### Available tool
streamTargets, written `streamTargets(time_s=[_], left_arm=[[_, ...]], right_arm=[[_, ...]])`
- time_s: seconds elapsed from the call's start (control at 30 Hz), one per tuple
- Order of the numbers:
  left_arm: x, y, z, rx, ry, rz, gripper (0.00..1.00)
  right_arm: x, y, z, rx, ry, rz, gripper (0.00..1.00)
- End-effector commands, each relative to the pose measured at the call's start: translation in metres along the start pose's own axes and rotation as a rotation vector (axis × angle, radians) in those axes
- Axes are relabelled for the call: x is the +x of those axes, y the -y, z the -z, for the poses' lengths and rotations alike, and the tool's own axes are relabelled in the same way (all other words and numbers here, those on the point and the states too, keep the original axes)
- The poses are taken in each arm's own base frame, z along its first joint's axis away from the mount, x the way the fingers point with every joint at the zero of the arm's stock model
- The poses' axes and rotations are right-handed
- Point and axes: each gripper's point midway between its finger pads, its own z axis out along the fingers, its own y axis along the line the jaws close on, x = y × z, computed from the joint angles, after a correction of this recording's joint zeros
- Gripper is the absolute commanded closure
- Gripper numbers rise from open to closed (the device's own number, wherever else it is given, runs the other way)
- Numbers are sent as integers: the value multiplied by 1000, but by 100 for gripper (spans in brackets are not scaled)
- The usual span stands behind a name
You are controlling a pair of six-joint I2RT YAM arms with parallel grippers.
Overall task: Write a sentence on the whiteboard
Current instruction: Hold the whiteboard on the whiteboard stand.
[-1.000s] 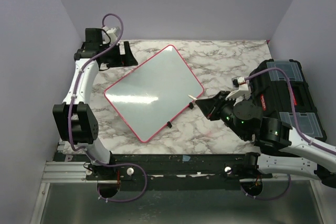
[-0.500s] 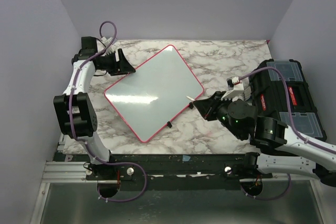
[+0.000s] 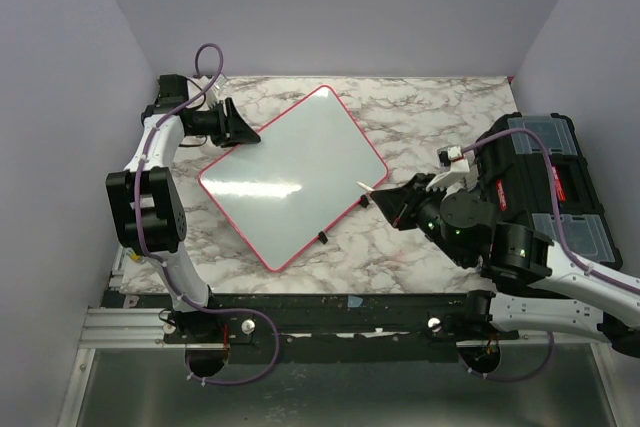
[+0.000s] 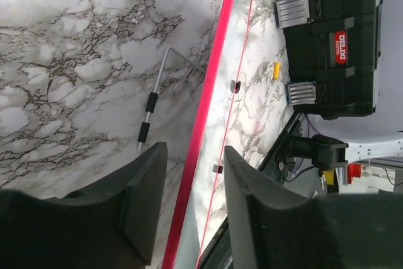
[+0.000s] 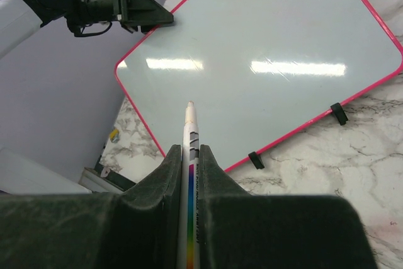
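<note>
The whiteboard (image 3: 295, 172) lies tilted like a diamond on the marble table, pale and glossy with a red-pink rim (image 4: 211, 80). No sentence shows on its surface (image 5: 264, 86). My left gripper (image 3: 250, 137) is at the board's far-left edge. In the left wrist view its jaws (image 4: 195, 149) straddle the rim, open, with a gap on each side. My right gripper (image 5: 191, 152) is shut on a white marker (image 5: 190, 124) with a rainbow stripe. The marker's tip (image 3: 362, 185) hangs at the board's right corner, well above the surface.
A black toolbox (image 3: 545, 182) stands at the right of the table, also in the left wrist view (image 4: 327, 36). Two small black feet (image 5: 338, 113) clip the board's near-right edge. A thin bent metal rod (image 4: 154, 102) with black grips lies beside the rim.
My left arm dipped a little at the board's far-left edge and its jaws narrowed around the rim. The right gripper and marker barely moved.
</note>
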Motion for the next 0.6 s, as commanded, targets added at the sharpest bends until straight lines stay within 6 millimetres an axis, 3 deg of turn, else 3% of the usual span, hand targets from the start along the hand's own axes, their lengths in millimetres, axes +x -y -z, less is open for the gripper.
streamTargets(time_s=[0.0,0.1,0.3,0.47,0.57], left_arm=[[3,5,-1,72,-9,4,63],[3,9,-2,85,-11,-3,76],[4,18,-1,89,-6,-34,78],[4,27,1,84,6,-66,87],[4,34,3,69,16,-102,100]], right_arm=[[3,-2,2,-9,-20,6,99],[3,-2,2,-10,-20,9,99],[6,-4,0,-13,-32,17,99],[12,-8,-5,-17,-56,47,99],[17,-13,-11,-20,-81,77,99]])
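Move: The whiteboard's top edge already lies between the open fingers of the left hand; the board slopes away from there, its middle some 11 cm right, 6 cm back and 8 cm lower. The stand's far clip is about 25 cm right and 8 cm back, the near clip 16 cm right and 17 cm back, both some 16 cm down. From the pen-holding right hand, that top edge lies roughly 23 cm ahead, 27 cm left and 13 cm below. The left fingers close from about half open to nearly shut and pinch the whiteboard's top edge, while that hand all but stays put, easing under 1 cm to the right and back. Late on, the right hand, still gripping the pen, starts left and down towards the board, about 2 cm in all, with hardly any turn. ##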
